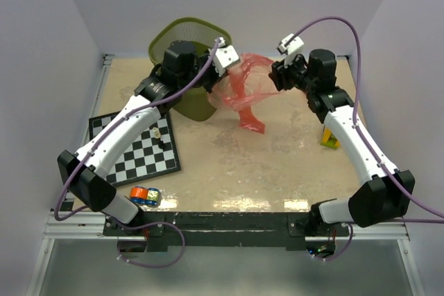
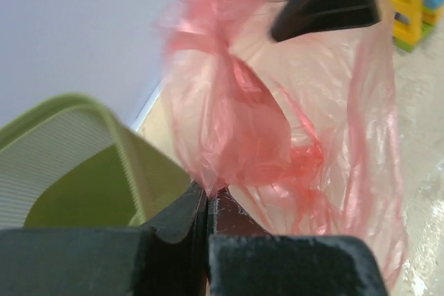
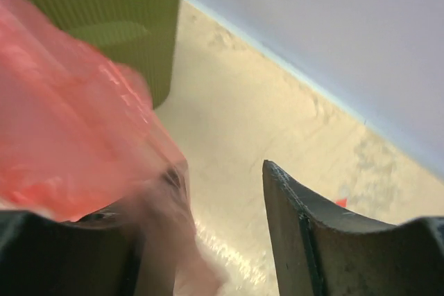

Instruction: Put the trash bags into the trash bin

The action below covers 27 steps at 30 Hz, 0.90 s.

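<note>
The red-pink trash bag (image 1: 246, 95) hangs stretched in the air between both grippers, right of the olive-green mesh trash bin (image 1: 186, 34). My left gripper (image 1: 225, 66) is beside the bin's rim. In the left wrist view its jaws (image 2: 208, 195) are pressed shut on a gathered pinch of the bag (image 2: 277, 136), with the bin (image 2: 83, 164) just to the left. My right gripper (image 1: 279, 74) stands open at the bag's other side. In the right wrist view the film (image 3: 62, 123) drapes blurred over the left finger, and the right finger (image 3: 298, 227) is bare.
A chessboard (image 1: 135, 145) lies under the left arm, with small toy blocks (image 1: 145, 195) at the front edge. A yellow-green block (image 1: 330, 138) sits beside the right arm. White walls enclose the table on three sides.
</note>
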Available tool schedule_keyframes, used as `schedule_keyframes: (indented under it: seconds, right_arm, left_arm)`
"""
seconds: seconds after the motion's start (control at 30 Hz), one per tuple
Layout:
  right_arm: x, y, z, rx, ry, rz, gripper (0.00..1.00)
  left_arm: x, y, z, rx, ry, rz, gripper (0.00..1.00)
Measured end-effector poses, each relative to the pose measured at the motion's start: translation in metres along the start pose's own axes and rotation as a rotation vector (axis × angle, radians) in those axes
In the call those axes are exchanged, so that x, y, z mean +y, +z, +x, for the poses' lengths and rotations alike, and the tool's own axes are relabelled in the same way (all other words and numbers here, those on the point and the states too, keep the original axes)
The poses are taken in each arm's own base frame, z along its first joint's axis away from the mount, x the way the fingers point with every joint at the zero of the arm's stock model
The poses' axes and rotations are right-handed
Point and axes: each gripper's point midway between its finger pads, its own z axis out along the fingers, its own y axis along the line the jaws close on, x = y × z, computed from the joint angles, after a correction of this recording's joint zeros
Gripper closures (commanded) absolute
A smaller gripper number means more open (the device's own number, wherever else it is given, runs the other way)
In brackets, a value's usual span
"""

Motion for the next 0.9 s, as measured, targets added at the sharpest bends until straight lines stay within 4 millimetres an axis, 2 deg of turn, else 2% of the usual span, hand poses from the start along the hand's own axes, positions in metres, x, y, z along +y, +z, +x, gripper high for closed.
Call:
schedule_keyframes:
  seconds: [0.03, 0.1, 0.23, 0.33, 0.43, 0.5, 0.67, 0.77, 0.9]
  right_arm:
    - [-0.007, -0.001, 0.014, 0.026, 0.045, 0.015, 0.59]
    - [-0.011, -0.001, 0.029, 0.052, 0.095, 0.015, 0.73]
    - [0.01, 0.0, 0.048, 0.08, 0.182, -0.074, 1.0]
    - [0.02, 0.0, 0.049, 0.081, 0.217, -0.115, 1.0]
    - [0.013, -0.002, 0.051, 0.083, 0.241, -0.095, 1.0]
    - [-0.002, -0.004, 0.058, 0.096, 0.266, -0.055, 1.0]
    - [-0.06, -0.014, 0.089, 0.159, 0.353, 0.085, 1.0]
    - [-0.076, -0.021, 0.103, 0.197, 0.391, 0.142, 1.0]
    - [-0.082, -0.026, 0.106, 0.209, 0.414, 0.177, 1.0]
  left_arm:
    - [0.01, -0.006, 0.002, -0.001, -0.022, -0.046, 1.0]
    - [0.021, -0.014, 0.003, -0.006, -0.047, -0.103, 1.0]
    - [0.032, -0.029, 0.0, -0.03, -0.09, -0.197, 1.0]
    - [0.037, -0.035, -0.002, -0.04, -0.105, -0.243, 1.0]
    - [0.046, -0.041, 0.006, -0.017, -0.119, -0.312, 1.0]
    - [0.052, -0.044, 0.015, 0.009, -0.124, -0.36, 1.0]
    - [0.063, -0.052, 0.037, 0.07, -0.135, -0.453, 1.0]
    - [0.063, -0.054, 0.048, 0.097, -0.139, -0.474, 1.0]
    - [0.061, -0.052, 0.06, 0.121, -0.146, -0.481, 1.0]
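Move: The trash bag being opened, bunched between the grippers, has its middle about 12 cm left of the half-open right gripper, 1 cm back and 6 cm lower. From the left gripper, already pinching it, that middle lies 9 cm right, 1 cm back and 8 cm down. The trash bin's middle is some 11 cm ahead of the left gripper, 10 cm left and 20 cm below. A folded red bag lies about 12 cm ahead of the right gripper, 16 cm right and 30 cm below. Sink the right gripper about 5 cm at the bag's near right edge, shut the fingers and pinch the plastic, then draw it roughly 11 cm to the right, still sinking a little, with the fingers tipping down and turning clockwise. Meanwhile keep the left pinch and carry it left, slightly forward, towards the bin, turning counter-clockwise some 30 degrees. ##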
